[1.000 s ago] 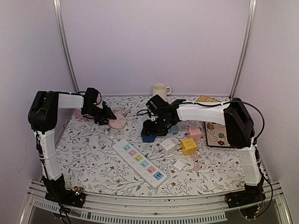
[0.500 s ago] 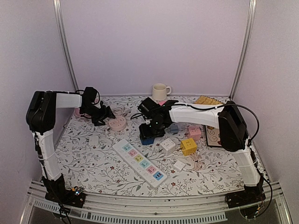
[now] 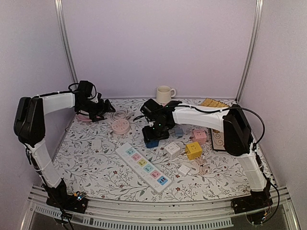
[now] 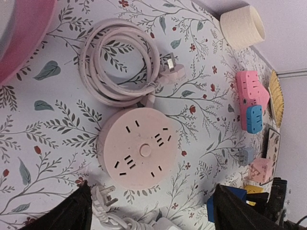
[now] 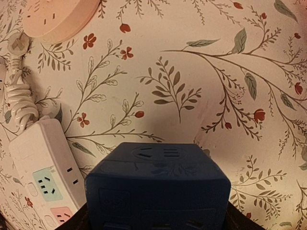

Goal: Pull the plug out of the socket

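Observation:
The round pink socket point(image 4: 139, 148) lies flat on the floral cloth with every slot empty; in the top view the pink socket point(image 3: 120, 126) sits right of my left gripper point(image 3: 103, 108). A white plug point(image 4: 103, 196) lies loose beside it, pins up, close to my left finger point(image 4: 72, 213). My left gripper point(image 4: 153, 215) hangs open above them, holding nothing. My right gripper point(image 5: 156, 225) is open around a dark blue cube socket point(image 5: 158, 187), a finger on each side; the blue cube point(image 3: 152, 141) rests on the table.
A white power strip point(image 3: 143, 167) lies diagonally in front, with its bundled cord point(image 5: 21, 105). The pink socket's own cord point(image 4: 120, 67) is coiled behind it. White point(image 3: 172, 150), yellow point(image 3: 194, 150) and pink point(image 3: 199, 135) cubes stand right. A mug point(image 3: 164, 93) and a pink bowl point(image 3: 84, 116) sit at the back.
My left gripper opened wide and pulled back up and to the left, off the pink socket. The right gripper stayed on the blue cube, shifting slightly left.

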Robot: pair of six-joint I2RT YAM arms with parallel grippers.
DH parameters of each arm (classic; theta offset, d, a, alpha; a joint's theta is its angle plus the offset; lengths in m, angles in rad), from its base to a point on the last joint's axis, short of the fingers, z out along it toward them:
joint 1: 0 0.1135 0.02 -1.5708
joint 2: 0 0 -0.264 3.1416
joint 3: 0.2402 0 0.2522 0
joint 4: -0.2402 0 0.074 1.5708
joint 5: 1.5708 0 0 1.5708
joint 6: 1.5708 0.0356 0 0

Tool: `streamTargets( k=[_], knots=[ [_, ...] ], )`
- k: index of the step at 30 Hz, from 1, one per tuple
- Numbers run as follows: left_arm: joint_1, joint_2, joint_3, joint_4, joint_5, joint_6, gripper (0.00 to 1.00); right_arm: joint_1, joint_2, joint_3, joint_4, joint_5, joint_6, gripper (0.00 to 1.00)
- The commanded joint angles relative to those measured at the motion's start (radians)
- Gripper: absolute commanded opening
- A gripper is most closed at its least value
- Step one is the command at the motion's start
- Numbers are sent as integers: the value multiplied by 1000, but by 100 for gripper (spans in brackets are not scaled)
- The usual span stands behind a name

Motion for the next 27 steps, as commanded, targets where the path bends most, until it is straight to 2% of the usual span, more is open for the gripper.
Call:
streamTargets(
  k=[1, 6, 14, 27],
  knots=[
    [8, -54, -26, -9, 20, 10, 87, -4, 35, 27, -5, -6, -3, 69],
    [7, -91, -37, -10, 29, 12, 87, -11, 33, 30, -10, -17, 0, 72],
    [7, -116, -48, -23, 38, 19, 88, -42, -24, 35, -19, -21, -5, 94],
    [-19, -119, -45, -21, 41, -3, 88, -99, -84, 31, -44, -20, -29, 99]
  ],
)
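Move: The right hand still has the dark blue cube plug between its fingers, its middle about 2 cm below the hand point and just above bare table. The small grey-blue plug lies some 6 cm ahead and 12 cm right of that hand, the white block about 4 cm back and 10 cm right. The power strip's middle is roughly 11 cm back and 1 cm left; the round pink socket is 9 cm ahead and 15 cm left. From the left hand the blue cube is about 11 cm back, 21 cm right and 8 cm below. Down by just over 1 cm the right hand lowers the blue cube plug to the table, then spreads its fingers wide and lets go of it. It drifts about 4 cm diagonally forward and right, towards the small grey-blue plug, lifting at the end. Meanwhile the empty, open left hand rises and eases back by 2 to 3 cm each way. ##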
